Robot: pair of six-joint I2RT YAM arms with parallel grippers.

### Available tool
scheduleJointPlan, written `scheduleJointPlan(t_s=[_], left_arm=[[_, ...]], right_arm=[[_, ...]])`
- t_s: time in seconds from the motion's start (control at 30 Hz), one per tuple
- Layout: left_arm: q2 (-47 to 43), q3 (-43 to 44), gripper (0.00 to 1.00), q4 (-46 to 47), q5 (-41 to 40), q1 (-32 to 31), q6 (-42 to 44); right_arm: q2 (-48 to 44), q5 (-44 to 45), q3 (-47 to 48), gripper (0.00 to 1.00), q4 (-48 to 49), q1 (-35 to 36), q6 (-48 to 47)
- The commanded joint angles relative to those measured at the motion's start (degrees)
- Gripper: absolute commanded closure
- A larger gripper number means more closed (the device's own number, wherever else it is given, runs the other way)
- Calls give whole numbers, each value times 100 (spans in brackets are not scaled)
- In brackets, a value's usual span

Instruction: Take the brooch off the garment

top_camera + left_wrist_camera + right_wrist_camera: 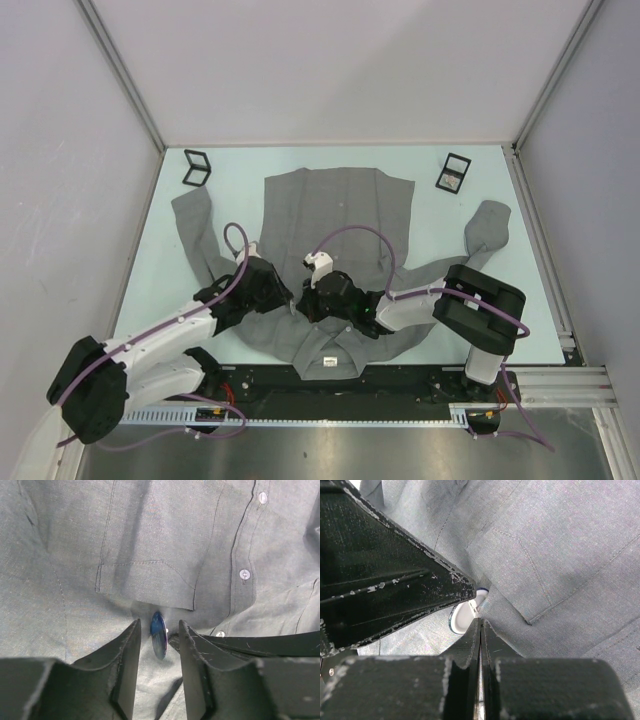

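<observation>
The grey button-up garment (340, 205) lies spread on the table with its collar at the near edge. The brooch (159, 634) is a round blue disc standing on edge just below the chest pocket (150, 582). Its white back shows in the right wrist view (462, 616). My left gripper (157, 625) is open with one finger on each side of the brooch, not touching it. My right gripper (481, 622) is shut, pinching shirt cloth right beside the brooch. Both grippers meet over the shirt's chest, left (288, 298) and right (306, 300).
Two small black square boxes stand at the back of the pale green table (440, 230), one on the left (197, 167) and one on the right (453, 172). The shirt sleeves reach out to both sides (190, 215) (488, 228). White walls close in the table.
</observation>
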Motion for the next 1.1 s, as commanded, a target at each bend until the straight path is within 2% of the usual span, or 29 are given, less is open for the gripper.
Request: scheduleJointPlan(t_s=[0.0,0.53,0.8,1.07], left_arm=[[63,215,61,105,-74,-13,-28],[326,162,69,237,155,-13,69],[177,127,74,236,49,-13,60],[247,65,87,368,146,-13,86]], right_arm=[[17,206,191,100,91,38,-113],[88,180,253,100,108,29,-139],[149,197,306,100,99,29,-183],[176,356,402,100,-41,55,-288]])
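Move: The brooch stands on edge almost between the left hand's open fingertips, its middle about 1 cm below them. The collar label lies some 12 cm back and 8 cm to this hand's right; a white collar button is nearer, roughly 5 cm back and 11 cm right, both about 4 cm lower. From the right hand's shut fingertips, the brooch is about 1 cm to the left and a centimetre forward, about level. The left fingers close around the brooch from its two sides, shutting by over half of their gap while the hand sinks about 1 cm; a firm pinch can't yet be made out. Just behind the brooch, at its pin clasp, the right hand's fingers stay shut, creeping only some half a centimetre forward and left. ##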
